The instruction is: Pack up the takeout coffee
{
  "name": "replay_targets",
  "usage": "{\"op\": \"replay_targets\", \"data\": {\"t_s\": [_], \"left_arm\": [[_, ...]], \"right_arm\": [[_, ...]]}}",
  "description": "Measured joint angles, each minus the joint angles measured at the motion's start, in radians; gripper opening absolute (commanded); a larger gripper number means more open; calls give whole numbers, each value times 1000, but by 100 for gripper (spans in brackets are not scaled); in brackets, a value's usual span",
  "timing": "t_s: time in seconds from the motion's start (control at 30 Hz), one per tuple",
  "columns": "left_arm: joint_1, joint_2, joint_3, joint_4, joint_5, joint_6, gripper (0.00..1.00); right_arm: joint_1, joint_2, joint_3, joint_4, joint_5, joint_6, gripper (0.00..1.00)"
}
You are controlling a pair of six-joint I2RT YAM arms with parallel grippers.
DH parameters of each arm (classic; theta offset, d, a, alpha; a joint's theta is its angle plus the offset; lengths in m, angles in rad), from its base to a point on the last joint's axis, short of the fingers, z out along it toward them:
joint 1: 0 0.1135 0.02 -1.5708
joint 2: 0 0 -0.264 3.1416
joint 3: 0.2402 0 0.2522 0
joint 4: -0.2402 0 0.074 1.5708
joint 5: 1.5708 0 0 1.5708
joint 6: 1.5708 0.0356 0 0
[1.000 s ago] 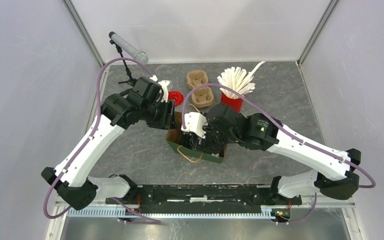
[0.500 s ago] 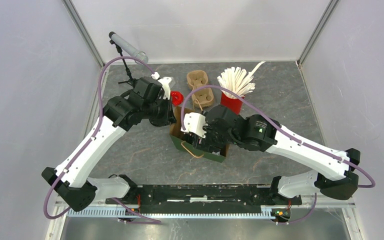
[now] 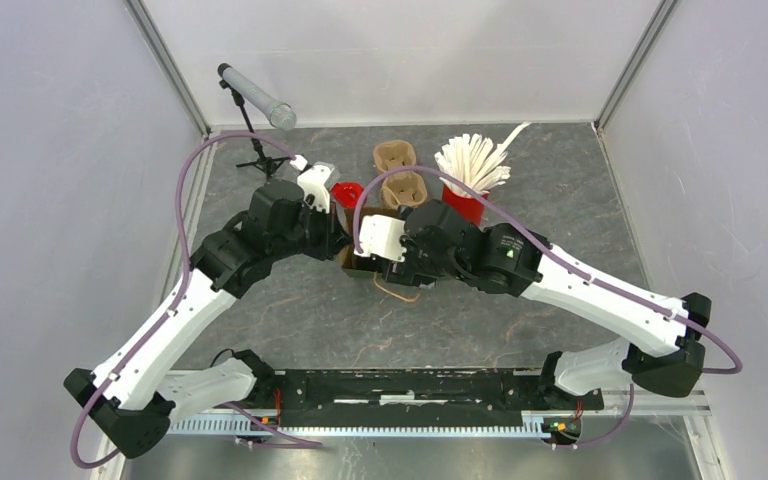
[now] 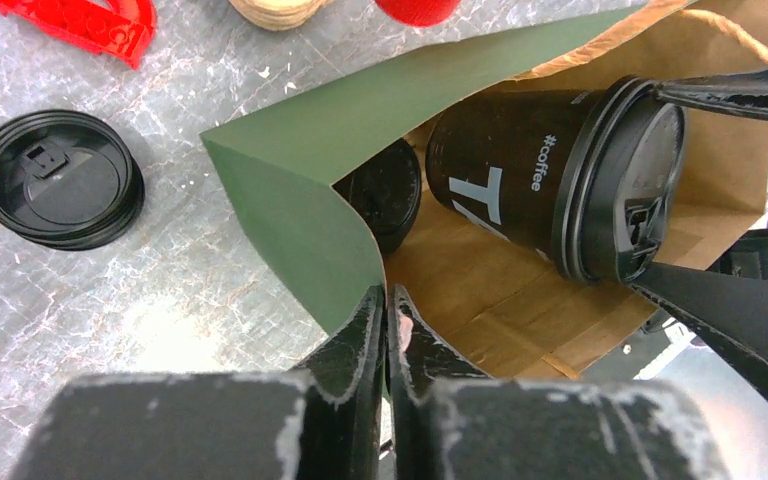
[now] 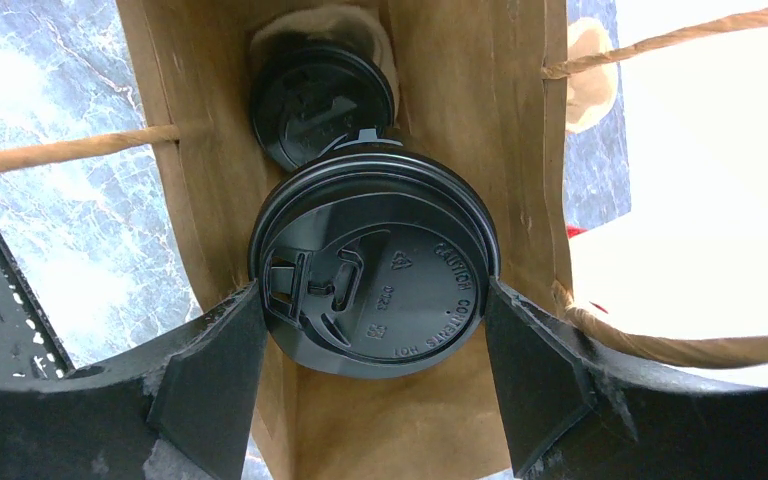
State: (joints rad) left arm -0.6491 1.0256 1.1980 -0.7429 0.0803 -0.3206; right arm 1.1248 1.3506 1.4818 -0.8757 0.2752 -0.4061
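A green paper bag [image 4: 310, 150] with a brown inside lies tipped, its mouth facing both wrist cameras. My left gripper [image 4: 388, 305] is shut on the bag's rim, with the paper pinched between its fingers. A black takeout coffee cup [image 4: 520, 190] with a black lid [image 5: 375, 275] is inside the bag. My right gripper [image 5: 372, 298] is shut on that cup, one finger on each side of the lid. Deeper in the bag sits a second lidded cup [image 5: 320, 100]. From above, the two grippers meet at the bag [image 3: 352, 258], which they mostly hide.
A stack of black lids [image 4: 55, 180] lies on the table left of the bag, with a red object [image 3: 347, 192] near it. Behind stand cardboard cup carriers [image 3: 397, 170] and a red cup of white sticks [image 3: 470, 175]. A microphone stand [image 3: 255, 100] is at back left.
My left gripper has shut on the bag's rim. The bag and both grippers have shifted toward the back, and less of the bag's green side shows from above.
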Motion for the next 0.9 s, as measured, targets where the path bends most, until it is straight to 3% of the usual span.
{"op": "replay_targets", "data": {"t_s": [0.07, 0.23, 0.37, 0.67, 0.9], "left_arm": [[0, -9, -30, 16, 0, 1, 27], [0, -50, -83, 14, 0, 2, 43], [0, -83, -83, -10, 3, 1, 45], [0, -187, -113, -108, 45, -45, 62], [0, -193, -134, -125, 65, -74, 62]], "right_arm": [[0, -9, -24, 24, -7, -11, 74], [1, -29, -98, 53, -47, -20, 73], [7, -30, -119, 51, -64, -19, 73], [56, -90, -201, 82, -72, -11, 72], [83, -108, -268, 101, -60, -23, 72]]}}
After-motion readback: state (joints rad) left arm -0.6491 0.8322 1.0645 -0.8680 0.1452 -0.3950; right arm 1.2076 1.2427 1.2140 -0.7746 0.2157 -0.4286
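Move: The left fingers are shut on the bag's left rim, with the bag's middle about 9 cm to their right and some 8 cm below. The right hand holds a lidded coffee by its lid just inside the mouth; the bag's middle is roughly 2 cm ahead of it, 1 cm left and 8 cm below, and the cup already packed about 3 cm ahead, 8 cm left and 8 cm below. The stacked black lids stand some 8 cm ahead of the left hand, 6 cm left and 15 cm below. Down and back goes the right hand, nearly 6 cm lower and about 4 cm towards the robot, keeping its grip on the coffee's lid inside the bag beside the packed cup, and turning slightly counter-clockwise. The left hand opens to let go of the rim while drawing back some 5.5 cm, a little left and down, its spread fingers ending either side of the bag's edge. ##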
